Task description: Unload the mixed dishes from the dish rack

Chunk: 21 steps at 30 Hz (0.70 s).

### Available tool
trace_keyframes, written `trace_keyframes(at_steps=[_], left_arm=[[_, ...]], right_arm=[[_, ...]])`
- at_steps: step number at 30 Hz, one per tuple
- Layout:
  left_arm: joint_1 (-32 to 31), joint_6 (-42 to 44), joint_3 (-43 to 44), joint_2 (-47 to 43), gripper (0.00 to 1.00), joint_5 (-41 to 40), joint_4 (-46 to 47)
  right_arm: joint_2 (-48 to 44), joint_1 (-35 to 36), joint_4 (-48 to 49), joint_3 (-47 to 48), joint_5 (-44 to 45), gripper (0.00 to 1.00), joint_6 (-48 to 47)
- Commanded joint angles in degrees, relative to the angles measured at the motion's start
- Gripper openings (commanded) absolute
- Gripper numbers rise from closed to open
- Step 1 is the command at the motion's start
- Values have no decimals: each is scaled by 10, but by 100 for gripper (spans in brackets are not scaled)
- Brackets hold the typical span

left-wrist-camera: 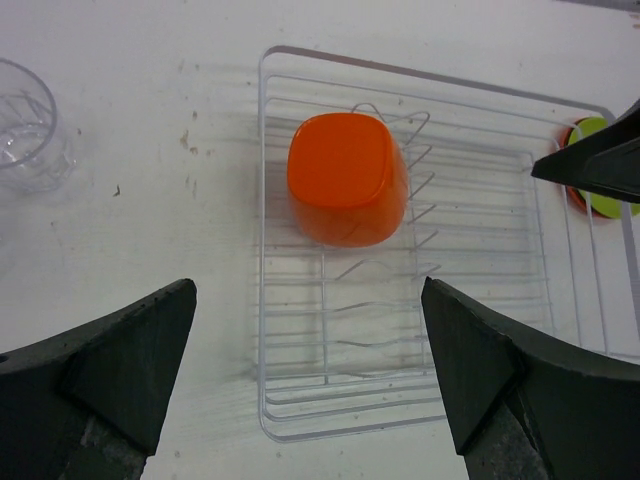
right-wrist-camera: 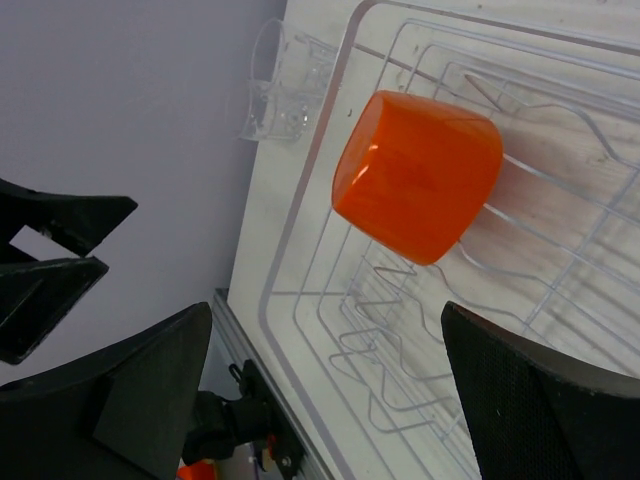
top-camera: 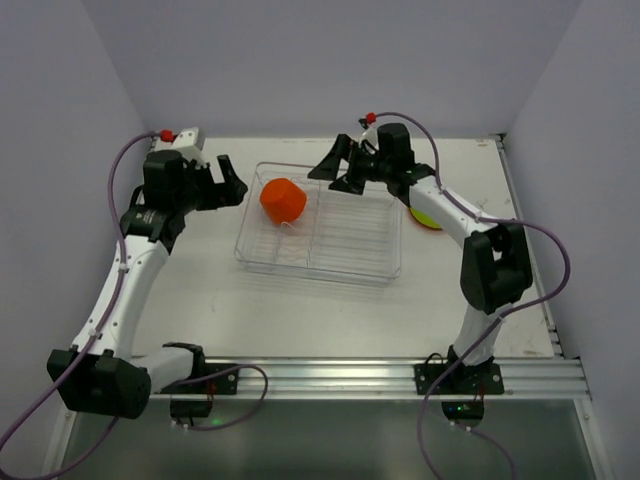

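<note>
The clear dish rack (top-camera: 350,240) lies in the middle of the table. An orange faceted cup (top-camera: 283,201) rests upside down in its back left part, also in the left wrist view (left-wrist-camera: 347,178) and the right wrist view (right-wrist-camera: 420,175). My left gripper (top-camera: 236,183) hovers open just left of the rack, its jaws (left-wrist-camera: 308,300) wide and empty. Above the rack's back edge my right gripper (top-camera: 336,172) is open and empty too (right-wrist-camera: 328,320). A clear tumbler (left-wrist-camera: 30,140) stands on the table left of the rack. A lime-green plate (top-camera: 425,218) lies right of the rack, partly under the right arm.
The tumbler (right-wrist-camera: 285,85) stands close to the left wall. An orange rim shows under the green plate (left-wrist-camera: 590,195). The table's metal rail (top-camera: 330,378) runs along the near edge, with walls at the back and on both sides.
</note>
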Motion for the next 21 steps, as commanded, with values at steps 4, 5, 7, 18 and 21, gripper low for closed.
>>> trace_keyframes(at_steps=[4, 5, 7, 18, 21], left_arm=[[-5, 5, -10, -34, 100, -14, 34], [-5, 4, -14, -36, 100, -11, 35], [-5, 0, -27, -46, 100, -11, 45], [-4, -69, -100, -95, 100, -43, 91], [-5, -102, -150, -138, 100, -41, 144]], right_arm=[[57, 43, -39, 98, 29, 99, 10], [71, 47, -46, 106, 31, 99, 10], [83, 59, -53, 124, 45, 99, 10], [147, 109, -170, 213, 146, 99, -12], [158, 109, -169, 218, 149, 99, -6]])
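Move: The orange cup in the rack lies about 9 cm to the right hand's left, some 4 cm farther out and roughly 14 cm below it. The rack's middle is almost straight under that hand, around 1 cm back and 16 cm down. The green plate, stacked outside the rack, is about 25 cm to its right, 3 cm farther out. From the left hand the cup sits some 11 cm ahead, 9 cm to the right and 17 cm below. Leftward over the rack, first level and then sinking, the right hand travels about 8 cm left and 5 cm down towards the orange cup, slowing as it nears. Its fingertips dip some 10 degrees while the fingers stay wide open, close above the cup's right side. The left hand, open and empty, bobs up and then down and draws back about 2 cm. ##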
